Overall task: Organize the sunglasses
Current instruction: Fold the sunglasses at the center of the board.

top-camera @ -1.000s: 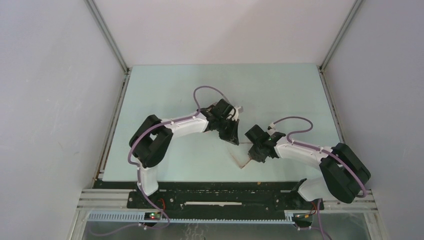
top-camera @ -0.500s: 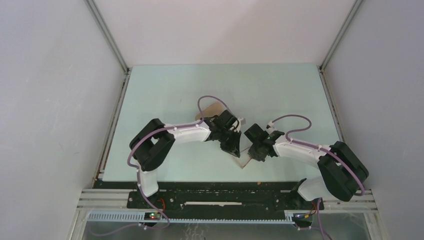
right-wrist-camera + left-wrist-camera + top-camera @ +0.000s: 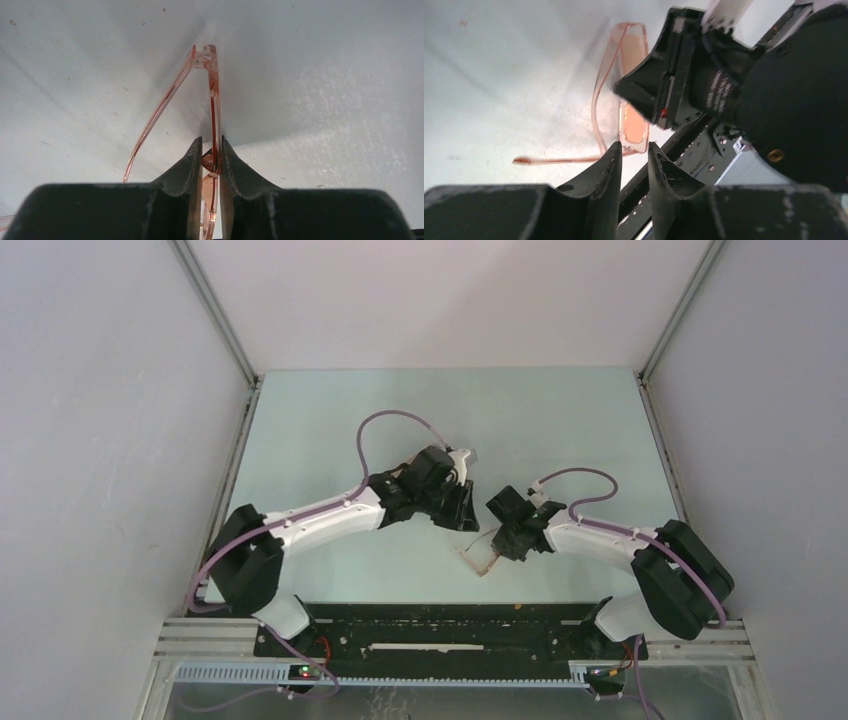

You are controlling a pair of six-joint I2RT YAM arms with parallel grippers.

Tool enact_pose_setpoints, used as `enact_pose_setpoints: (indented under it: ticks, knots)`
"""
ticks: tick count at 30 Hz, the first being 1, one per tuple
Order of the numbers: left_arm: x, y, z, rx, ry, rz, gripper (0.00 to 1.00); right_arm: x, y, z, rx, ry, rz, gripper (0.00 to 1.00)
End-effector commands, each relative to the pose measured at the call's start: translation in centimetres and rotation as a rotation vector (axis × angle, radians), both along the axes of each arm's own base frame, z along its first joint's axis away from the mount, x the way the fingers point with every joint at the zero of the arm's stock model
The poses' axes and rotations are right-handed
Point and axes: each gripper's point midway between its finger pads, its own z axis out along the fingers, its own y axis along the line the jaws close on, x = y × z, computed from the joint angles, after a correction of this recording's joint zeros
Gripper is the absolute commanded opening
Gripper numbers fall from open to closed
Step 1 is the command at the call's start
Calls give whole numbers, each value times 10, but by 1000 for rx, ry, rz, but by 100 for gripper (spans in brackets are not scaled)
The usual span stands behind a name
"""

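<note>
The sunglasses [image 3: 482, 556], a thin orange-brown pair with amber lenses, stand on edge on the table near its front middle. My right gripper [image 3: 211, 145] is shut on the sunglasses [image 3: 214, 85] at the frame's middle, and one temple arm splays out to the left. In the top view my right gripper [image 3: 503, 543] sits just right of them. My left gripper [image 3: 634, 146] is open by a narrow gap with nothing in it, its tips well above the sunglasses [image 3: 634, 128]. From above, my left gripper [image 3: 469, 519] hangs up-left of the pair.
A pale end of some object [image 3: 468, 453] peeks out behind my left wrist. The black rail [image 3: 450, 612] runs along the table's front edge, in front of the sunglasses. White walls enclose the table on three sides.
My left gripper's jaws have parted and it has drawn back up from the sunglasses; its elbow has swung down and left. My right gripper keeps its grip in nearly the same place.
</note>
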Motion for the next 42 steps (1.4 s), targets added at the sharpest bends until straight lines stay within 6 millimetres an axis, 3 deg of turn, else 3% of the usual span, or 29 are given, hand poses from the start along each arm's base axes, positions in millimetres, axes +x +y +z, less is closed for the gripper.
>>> enact_pose_setpoints:
  ticks: [1, 9, 17, 23, 42]
  knots:
    - [-3, 23, 0, 19, -8, 118, 27, 6, 6, 2, 1, -16, 18, 20]
    - [-9, 67, -11, 36, 32, 365, 18, 8, 10, 3, 14, -22, 38, 20]
    - [12, 82, -38, 132, 34, 399, 11, 8, 14, 1, 21, -18, 66, 20]
    - [16, 72, -56, 149, 74, 359, 7, 8, 13, 1, 17, -19, 76, 20]
    - [31, 34, -51, 145, 126, 280, 4, 6, 18, 5, -47, -29, 153, 17]
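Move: The left hand hovers nearly over the sunglasses' left temple, its middle about 2 cm back and 12 cm below. From that hand the frame lies some 7 cm right and 2 cm back, and the right temple about 4 cm right and 2 cm ahead, both equally low. The right hand already holds the frame near the bridge; the left temple's middle lies about 7 cm to its left, level with it ahead and in height. Closing, the left hand swings left about 8 cm, drops about 7 beside the left temple, then eases back right. ##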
